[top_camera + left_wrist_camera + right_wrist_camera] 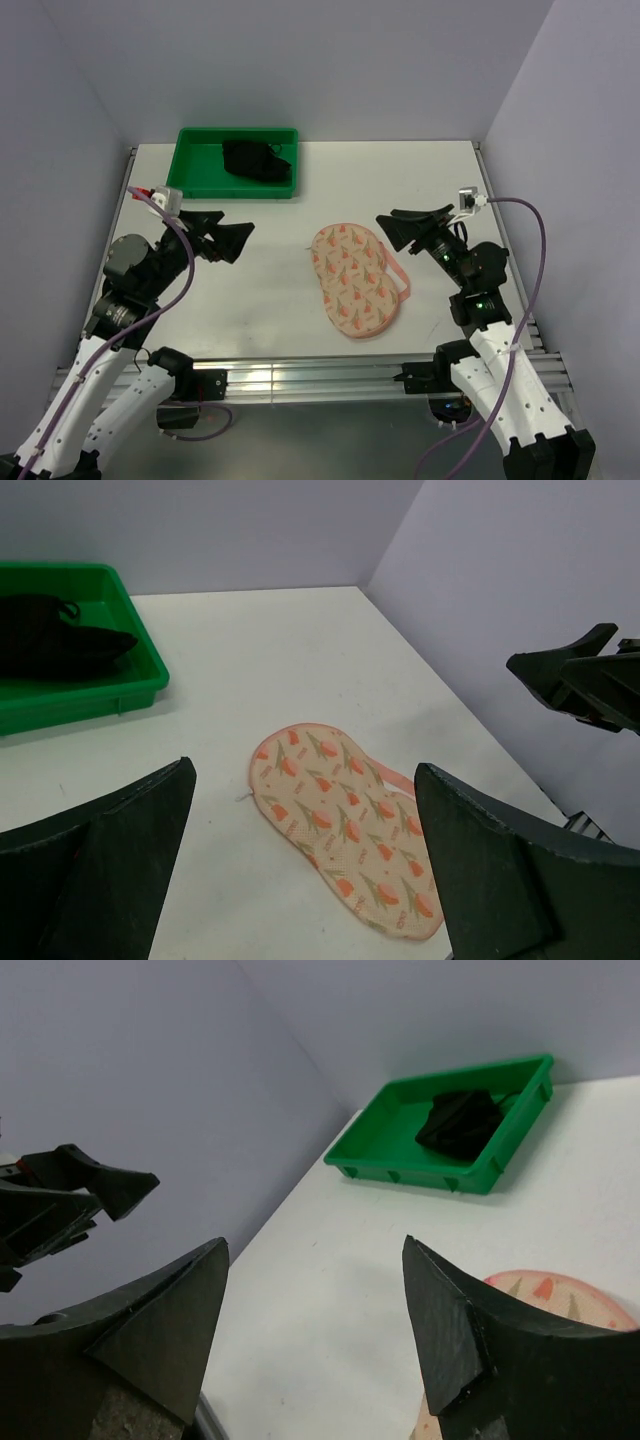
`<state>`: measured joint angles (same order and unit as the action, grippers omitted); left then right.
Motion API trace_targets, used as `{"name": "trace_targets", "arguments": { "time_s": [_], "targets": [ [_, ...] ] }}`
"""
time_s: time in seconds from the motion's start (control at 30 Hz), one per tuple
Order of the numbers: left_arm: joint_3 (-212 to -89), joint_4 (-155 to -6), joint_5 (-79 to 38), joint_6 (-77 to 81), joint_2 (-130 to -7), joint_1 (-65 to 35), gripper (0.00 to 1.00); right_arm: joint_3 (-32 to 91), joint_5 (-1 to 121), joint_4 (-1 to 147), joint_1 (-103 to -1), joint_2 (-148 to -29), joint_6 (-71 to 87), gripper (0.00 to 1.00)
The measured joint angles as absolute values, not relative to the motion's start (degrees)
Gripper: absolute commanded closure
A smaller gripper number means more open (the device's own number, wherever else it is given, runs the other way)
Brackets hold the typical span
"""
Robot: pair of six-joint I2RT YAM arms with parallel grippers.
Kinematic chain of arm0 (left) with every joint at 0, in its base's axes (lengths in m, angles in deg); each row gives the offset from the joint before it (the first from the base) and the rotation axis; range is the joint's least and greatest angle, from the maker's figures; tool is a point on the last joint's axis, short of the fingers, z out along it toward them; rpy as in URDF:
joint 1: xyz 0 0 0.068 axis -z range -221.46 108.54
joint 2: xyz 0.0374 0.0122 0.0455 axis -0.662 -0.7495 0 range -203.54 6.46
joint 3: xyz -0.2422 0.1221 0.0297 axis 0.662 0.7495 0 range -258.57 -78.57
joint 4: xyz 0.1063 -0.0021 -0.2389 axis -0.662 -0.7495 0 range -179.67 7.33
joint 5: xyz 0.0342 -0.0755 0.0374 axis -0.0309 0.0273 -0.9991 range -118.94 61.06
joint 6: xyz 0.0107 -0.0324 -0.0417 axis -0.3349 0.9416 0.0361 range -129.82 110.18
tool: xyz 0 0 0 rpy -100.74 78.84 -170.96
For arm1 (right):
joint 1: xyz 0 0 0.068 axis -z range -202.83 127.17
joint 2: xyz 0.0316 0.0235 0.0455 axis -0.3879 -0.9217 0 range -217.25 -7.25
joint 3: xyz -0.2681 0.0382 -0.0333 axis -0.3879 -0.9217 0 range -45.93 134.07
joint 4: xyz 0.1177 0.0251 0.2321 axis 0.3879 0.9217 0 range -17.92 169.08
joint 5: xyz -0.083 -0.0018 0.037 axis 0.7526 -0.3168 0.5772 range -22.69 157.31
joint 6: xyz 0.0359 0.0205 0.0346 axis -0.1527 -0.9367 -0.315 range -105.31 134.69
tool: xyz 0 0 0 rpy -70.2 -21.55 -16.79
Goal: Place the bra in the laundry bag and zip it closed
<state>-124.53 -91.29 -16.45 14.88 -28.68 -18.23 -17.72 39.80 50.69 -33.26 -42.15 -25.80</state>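
Observation:
The black bra point(256, 160) lies bunched in the green tray point(195, 175) at the back left; it also shows in the left wrist view point(55, 640) and the right wrist view point(460, 1120). The pink printed laundry bag point(352, 278) lies flat in the middle of the table, also in the left wrist view point(345, 825), with its edge in the right wrist view point(560, 1295). My left gripper point(240, 240) is open and empty, left of the bag. My right gripper point(388, 228) is open and empty, right of the bag.
The green tray point(100, 695) stands at the table's back left corner. Grey walls close the table on the left, back and right. A metal rail point(300, 375) runs along the near edge.

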Motion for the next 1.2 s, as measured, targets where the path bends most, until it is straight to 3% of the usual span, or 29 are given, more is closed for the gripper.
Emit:
{"name": "trace_targets", "arguments": {
  "time_s": [0.13,0.23,0.77,0.83,0.87,0.9,0.97,1.07,1.13,1.2],
  "targets": [
    [-124.5,-92.2,-17.6,15.0,-29.3,-18.5,0.01,-17.6,41.0,51.7,-35.6,-44.4,-25.7,0.47],
    [-124.5,-92.6,-18.2,15.1,-29.8,-18.8,0.01,-17.4,42.1,53.7,-37.5,-44.8,-24.7,0.59],
    [-124.5,-94.1,-23.0,21.6,-37.0,-20.0,0.03,-16.3,46.0,60.0,-41.8,-48.7,-19.9,0.83],
    [-124.5,-94.0,-22.7,23.9,-38.7,-20.0,0.26,-16.3,46.6,61.2,-42.2,-48.8,-19.6,0.85],
    [-124.5,-94.0,-22.7,24.3,-39.1,-20.0,0.26,-16.4,46.9,61.8,-42.4,-48.8,-19.4,0.85],
    [-124.1,-93.1,-22.3,25.4,-39.8,-20.0,0.42,-16.5,47.1,62.5,-42.5,-48.8,-19.0,0.85],
    [-122.6,-91.8,-21.6,28.1,-41.0,-20.0,0.65,-17.5,47.7,63.3,-42.6,-48.8,-18.6,0.87],
    [-120.0,-90.3,-20.6,30.8,-42.7,-20.0,0.92,-19.5,49.2,65.1,-42.6,-48.8,-18.4,0.89],
    [-118.8,-89.4,-20.1,32.0,-43.9,-19.9,1.00,-21.1,50.6,66.3,-42.7,-48.9,-18.5,0.90],
    [-118.1,-88.1,-20.2,33.1,-45.9,-18.8,1.00,-22.3,52.5,68.1,-42.7,-49.7,-18.5,0.91]
  ]
}}
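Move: The laundry bag lies flat on the table, its middle about 8 cm ahead of the left hand and 25 cm to its right, some 33 cm below. From the right hand the same middle is roughly 6 cm ahead, 5 cm to the left and 30 cm down. The zip pull on the bag's left edge is about 18 cm ahead of the left hand and 12 cm to its right. The green bin stands 46 cm or so ahead of the left hand and 10 cm left, with the black bra in it. No contact yet: both hands come down through free air towards the laundry bag. The right sinks about 15 cm with only slight sideways drift, tipping down some 25 degrees while its fingers close nearly shut. The left goes forward 5 cm and down 12 cm, steepest late, tips down about 30 degrees and shuts its wide-open, empty fingers near the end. ##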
